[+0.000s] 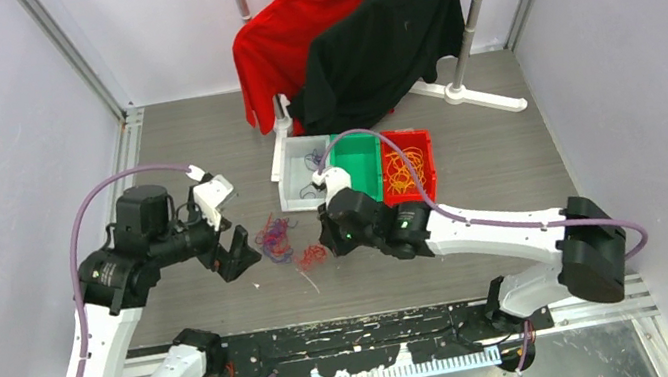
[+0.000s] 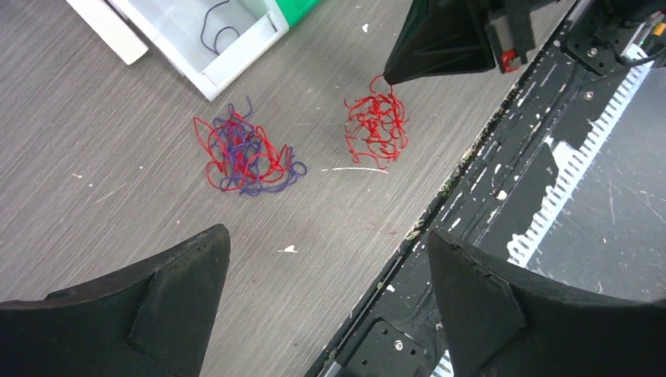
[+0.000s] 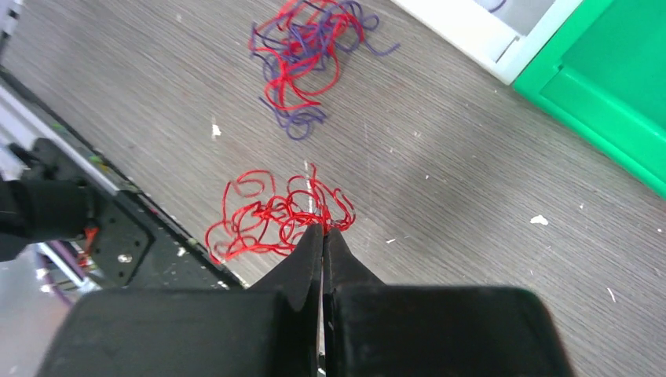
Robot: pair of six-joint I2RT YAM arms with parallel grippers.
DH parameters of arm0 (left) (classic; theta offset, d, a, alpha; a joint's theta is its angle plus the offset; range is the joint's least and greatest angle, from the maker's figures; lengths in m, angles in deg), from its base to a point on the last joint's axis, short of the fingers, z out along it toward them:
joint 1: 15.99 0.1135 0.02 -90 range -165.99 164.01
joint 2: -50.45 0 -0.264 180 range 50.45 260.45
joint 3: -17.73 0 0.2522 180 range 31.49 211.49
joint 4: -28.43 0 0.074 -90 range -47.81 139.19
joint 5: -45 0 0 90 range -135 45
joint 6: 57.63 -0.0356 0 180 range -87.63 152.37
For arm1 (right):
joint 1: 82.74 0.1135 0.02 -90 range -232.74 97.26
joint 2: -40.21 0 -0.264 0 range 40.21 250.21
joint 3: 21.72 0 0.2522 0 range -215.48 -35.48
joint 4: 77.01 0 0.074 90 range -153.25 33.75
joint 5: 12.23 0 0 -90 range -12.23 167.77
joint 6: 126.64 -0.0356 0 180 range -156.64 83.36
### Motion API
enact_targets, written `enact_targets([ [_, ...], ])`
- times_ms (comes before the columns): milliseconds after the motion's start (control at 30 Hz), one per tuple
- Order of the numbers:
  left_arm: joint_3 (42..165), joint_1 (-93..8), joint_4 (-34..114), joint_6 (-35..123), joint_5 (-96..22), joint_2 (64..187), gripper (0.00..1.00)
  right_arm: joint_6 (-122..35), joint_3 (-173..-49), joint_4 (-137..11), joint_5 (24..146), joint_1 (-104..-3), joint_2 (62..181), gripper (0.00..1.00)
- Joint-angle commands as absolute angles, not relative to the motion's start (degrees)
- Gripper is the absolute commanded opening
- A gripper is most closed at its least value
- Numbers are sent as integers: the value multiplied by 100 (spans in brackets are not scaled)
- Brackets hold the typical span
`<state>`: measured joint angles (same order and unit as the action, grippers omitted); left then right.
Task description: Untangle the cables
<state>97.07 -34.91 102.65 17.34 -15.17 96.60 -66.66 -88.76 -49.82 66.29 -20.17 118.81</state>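
Note:
One small bunch of cables lies on the grey table. A tangle of red and purple cables (image 1: pixel 274 238) (image 2: pixel 245 155) (image 3: pixel 306 55) sits to the left. A bunch of red cables (image 1: pixel 312 256) (image 2: pixel 377 129) (image 3: pixel 267 220) hangs in the air near the table's front edge. My right gripper (image 1: pixel 326 242) (image 3: pixel 324 229) is shut, its tips pinching strands at the top of the red bunch. My left gripper (image 1: pixel 237 254) (image 2: pixel 326 239) hovers open to the left of the mixed tangle, with nothing between its fingers.
Behind the bunches stand a white bin (image 1: pixel 296 195) holding a purple wire, a green bin (image 1: pixel 359 166) and a red bin (image 1: pixel 416 140) with yellow-orange wires. A rack with a red shirt (image 1: pixel 271 41) and a black shirt (image 1: pixel 384 49) stands at the back. The black front rail (image 1: pixel 363 331) borders the table.

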Motion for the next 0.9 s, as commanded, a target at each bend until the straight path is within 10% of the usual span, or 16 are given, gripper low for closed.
enact_targets([
  [0, 9775, -3490, 10231, 1607, -964, 9510, 95, -6918, -9314, -4582, 6766, -2007, 11476, 1],
  [567, 8383, -3951, 8482, 1929, -815, 9742, 88, -7366, -10193, -5359, 7332, -1910, 11913, 1],
  [867, 8366, -4043, 8439, 1488, -941, 9880, 39, -7780, -9805, -5669, 7824, -1910, 11723, 1],
])
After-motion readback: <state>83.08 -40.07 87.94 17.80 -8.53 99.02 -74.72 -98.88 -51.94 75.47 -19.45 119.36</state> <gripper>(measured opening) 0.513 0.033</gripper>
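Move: Ahead and to the right of the open left hand, about 3 cm farther out, 11 cm right and 16 cm lower, hangs the red cable bundle, already pinched by the right hand. The left gripper, where the bundle is taken, is roughly 14 cm left of the right hand, 3 cm back and 12 cm above. The red-purple tangle lies on the table some 8 cm ahead, 4 cm right and 19 cm below the left hand; the white bin is about 19 cm ahead of the right hand, 2 cm left and 6 cm lower. Lifting the red cable bundle about 8 cm while carrying it some 5 cm left, the right hand keeps its pinch and tilts its fingertips up roughly 15 degrees. The left hand first eases slightly back and up, then sinks about 5 cm overall and goes 4 cm right to bracket the strands under the right fingertips, its fingers closing to about half open. ##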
